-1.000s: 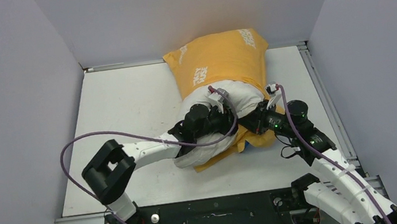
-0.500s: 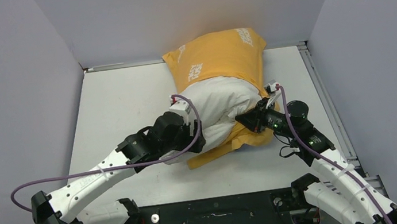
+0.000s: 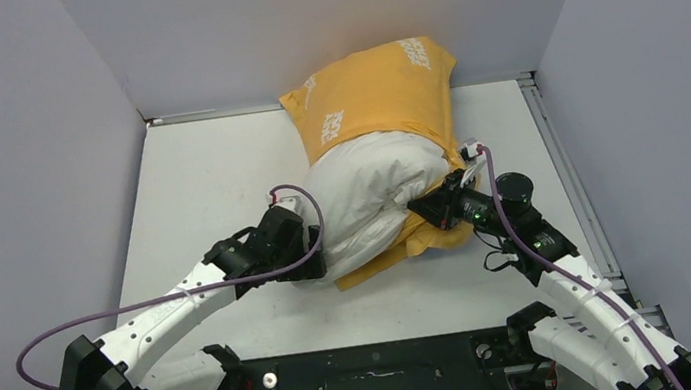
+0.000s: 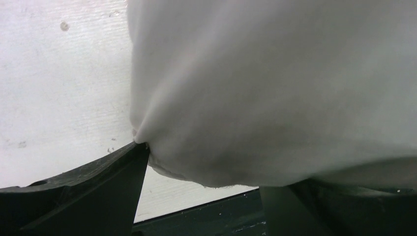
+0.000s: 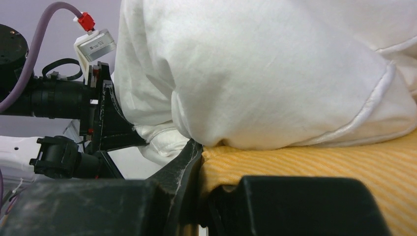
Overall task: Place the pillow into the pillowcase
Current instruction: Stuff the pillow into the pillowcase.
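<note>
The off-white pillow (image 3: 372,196) lies mid-table with its far half inside the orange-yellow pillowcase (image 3: 374,95), which leans against the back wall. Its near half bulges out of the case's mouth. My left gripper (image 3: 314,255) is at the pillow's near-left end and is open. In the left wrist view the pillow (image 4: 275,88) sags between the wide-apart fingers of the left gripper (image 4: 206,169). My right gripper (image 3: 424,210) is shut on the pillowcase's lower lip (image 5: 319,167) at the right gripper's tips (image 5: 206,162), under the pillow (image 5: 275,73).
The white table (image 3: 207,173) is boxed in by grey walls on the left, back and right. A metal rail (image 3: 558,157) runs along its right edge. The left arm's purple cable (image 3: 135,308) loops over the near-left table.
The left arm drew back from on top of the pillow to its near-left end, and its gripper opened and let go. The right gripper stayed shut on the case's lip.
</note>
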{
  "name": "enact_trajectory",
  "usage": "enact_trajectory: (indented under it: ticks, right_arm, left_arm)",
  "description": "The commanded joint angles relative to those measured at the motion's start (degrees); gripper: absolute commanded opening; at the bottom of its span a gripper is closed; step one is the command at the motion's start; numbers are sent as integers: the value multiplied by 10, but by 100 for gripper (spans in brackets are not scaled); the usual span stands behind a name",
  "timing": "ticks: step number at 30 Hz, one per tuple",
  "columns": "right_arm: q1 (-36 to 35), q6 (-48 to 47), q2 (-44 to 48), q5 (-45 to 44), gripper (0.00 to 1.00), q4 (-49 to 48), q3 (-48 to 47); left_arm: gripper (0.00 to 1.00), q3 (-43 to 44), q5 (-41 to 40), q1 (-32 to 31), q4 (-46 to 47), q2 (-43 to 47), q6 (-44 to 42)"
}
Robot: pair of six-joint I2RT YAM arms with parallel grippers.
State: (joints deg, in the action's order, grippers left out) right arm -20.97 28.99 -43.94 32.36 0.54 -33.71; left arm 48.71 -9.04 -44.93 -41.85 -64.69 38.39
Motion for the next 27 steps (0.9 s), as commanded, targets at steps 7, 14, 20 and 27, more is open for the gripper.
enact_trajectory:
  ticks: [7, 14, 20, 27]
  right_arm:
    - [9, 46, -38, 82, 5, -171, -18]
    - [6, 116, -61, 199, 5, -246, -24]
    - [-1, 177, -64, 277, 5, -308, -39]
    - [-33, 265, -77, 333, 5, -451, -45]
  left_arm:
    - [14, -29, 198, -37, 438, -5, -48]
    - [0, -16, 65, -108, 741, -34, -106]
    - [0, 54, 24, -115, 820, -157, -149]
    - [0, 108, -61, -117, 884, -327, -177]
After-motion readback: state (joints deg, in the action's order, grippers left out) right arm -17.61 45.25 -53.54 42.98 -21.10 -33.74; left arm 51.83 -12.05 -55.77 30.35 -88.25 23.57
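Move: The left hand's open fingers straddle the pillow's near-left corner, about 1 cm to their right and a couple of cm below. The pillow's bulge is centred some 12 cm ahead and 13 cm to the right; the top rim of the pillowcase mouth lies about 23 cm ahead, 17 cm right. The pillowcase edge sits in the right hand's shut fingers, and from that hand the pillow corner lies some 22 cm left, 9 cm back and 12 cm lower. Rightward first, the left hand shuts its fingers on the pillow's near-left corner, then lifts about 10 cm and drives it forward towards the mouth and the right hand, some 20 cm right and 10 cm forward in all, its fingers swinging up about 50 degrees to point forward-right. The right hand keeps its pinch on the pillowcase edge, rising about 4 cm and rolling slightly. ##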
